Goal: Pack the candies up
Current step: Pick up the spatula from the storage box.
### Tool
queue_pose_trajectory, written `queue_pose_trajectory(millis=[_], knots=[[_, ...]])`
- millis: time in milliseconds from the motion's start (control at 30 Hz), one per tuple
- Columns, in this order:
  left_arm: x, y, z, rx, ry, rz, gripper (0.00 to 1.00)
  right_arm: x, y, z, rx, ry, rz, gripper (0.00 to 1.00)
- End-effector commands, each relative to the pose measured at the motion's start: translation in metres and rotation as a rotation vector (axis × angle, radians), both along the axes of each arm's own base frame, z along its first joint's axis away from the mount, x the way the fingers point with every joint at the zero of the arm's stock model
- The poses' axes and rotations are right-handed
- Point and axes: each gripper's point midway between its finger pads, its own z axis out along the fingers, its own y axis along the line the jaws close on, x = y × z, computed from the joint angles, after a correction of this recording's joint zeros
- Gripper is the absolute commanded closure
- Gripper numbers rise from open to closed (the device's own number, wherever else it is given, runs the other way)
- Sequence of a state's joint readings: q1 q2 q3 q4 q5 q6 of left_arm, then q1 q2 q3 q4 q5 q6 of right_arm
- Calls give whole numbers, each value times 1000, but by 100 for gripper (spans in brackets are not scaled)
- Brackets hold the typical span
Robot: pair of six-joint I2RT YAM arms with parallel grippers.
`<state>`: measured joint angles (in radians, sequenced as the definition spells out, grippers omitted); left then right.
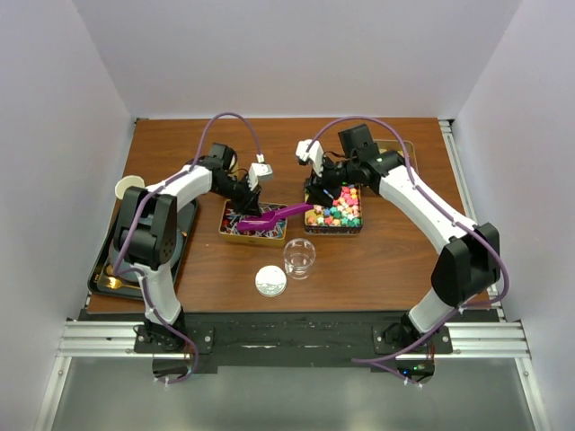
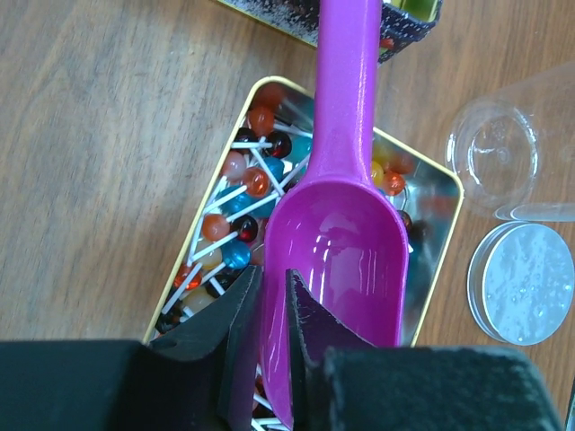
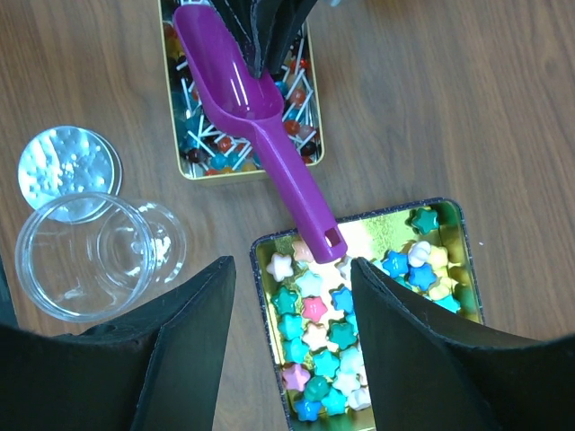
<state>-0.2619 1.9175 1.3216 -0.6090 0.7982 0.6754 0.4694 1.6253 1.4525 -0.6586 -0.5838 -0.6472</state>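
Observation:
A purple scoop [image 1: 278,214] lies across two tins of candies. My left gripper [image 2: 272,274] is shut on the side wall of the scoop's bowl [image 2: 346,242], over a gold tin [image 2: 449,206] of round lollipops [image 2: 235,229] on white sticks. The scoop's handle [image 3: 301,193] reaches to the dark-rimmed tin [image 3: 261,320] of multicoloured star candies [image 3: 341,337]. My right gripper [image 3: 292,262] hangs open above that tin, with the handle's end just ahead of its fingertips and nothing held. From above, the left gripper [image 1: 250,208] and right gripper [image 1: 323,193] face each other over the tins.
A clear open jar [image 1: 299,258] stands in front of the tins, and its silver lid [image 1: 269,282] lies beside it. A dark tray [image 1: 184,247] with a paper cup [image 1: 130,187] sits at the left edge of the table.

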Motion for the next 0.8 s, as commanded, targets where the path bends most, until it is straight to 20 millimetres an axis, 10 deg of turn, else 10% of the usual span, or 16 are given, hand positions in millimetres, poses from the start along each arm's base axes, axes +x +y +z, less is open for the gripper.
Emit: queue_pose_trajectory(millis=[0,567,767], knots=[[0,-9,16,-57,-46,-40,78,5,2,1,-5,-23,28,42],[23,43,91,-146,-2,405,32,15,51,-62,-55,213,437,40],[12,44,102,-183,2,432,32,6,60,-81,-95,213,499,41]])
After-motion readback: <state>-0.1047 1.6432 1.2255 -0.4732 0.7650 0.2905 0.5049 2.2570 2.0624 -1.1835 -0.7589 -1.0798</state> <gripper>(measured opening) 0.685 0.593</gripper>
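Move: The spatula lies across the storage box of lollipops, its middle roughly 9 cm left of the right hand, 1 cm ahead and 13 cm below, handle pointing right. That box is centred some 15 cm to this hand's left and 1 cm back; the candy box is about 4 cm right, 3 cm ahead; the glass jar 10 cm back, 4 cm left. The left hand is still at the bowl's far rim, the spatula's middle about 6 cm right and 2 cm back, level with it. The left fingers open and come free of the spatula's rim, then lift about 8 cm and swing left, turning counter-clockwise. The right hand, jaws staying open, sinks nearly 10 cm and shifts 5 cm left, first reaching forward and then drawing partly back, while turning counter-clockwise and tipping, until its fingers stand on either side of the spatula's handle, not yet closed. ##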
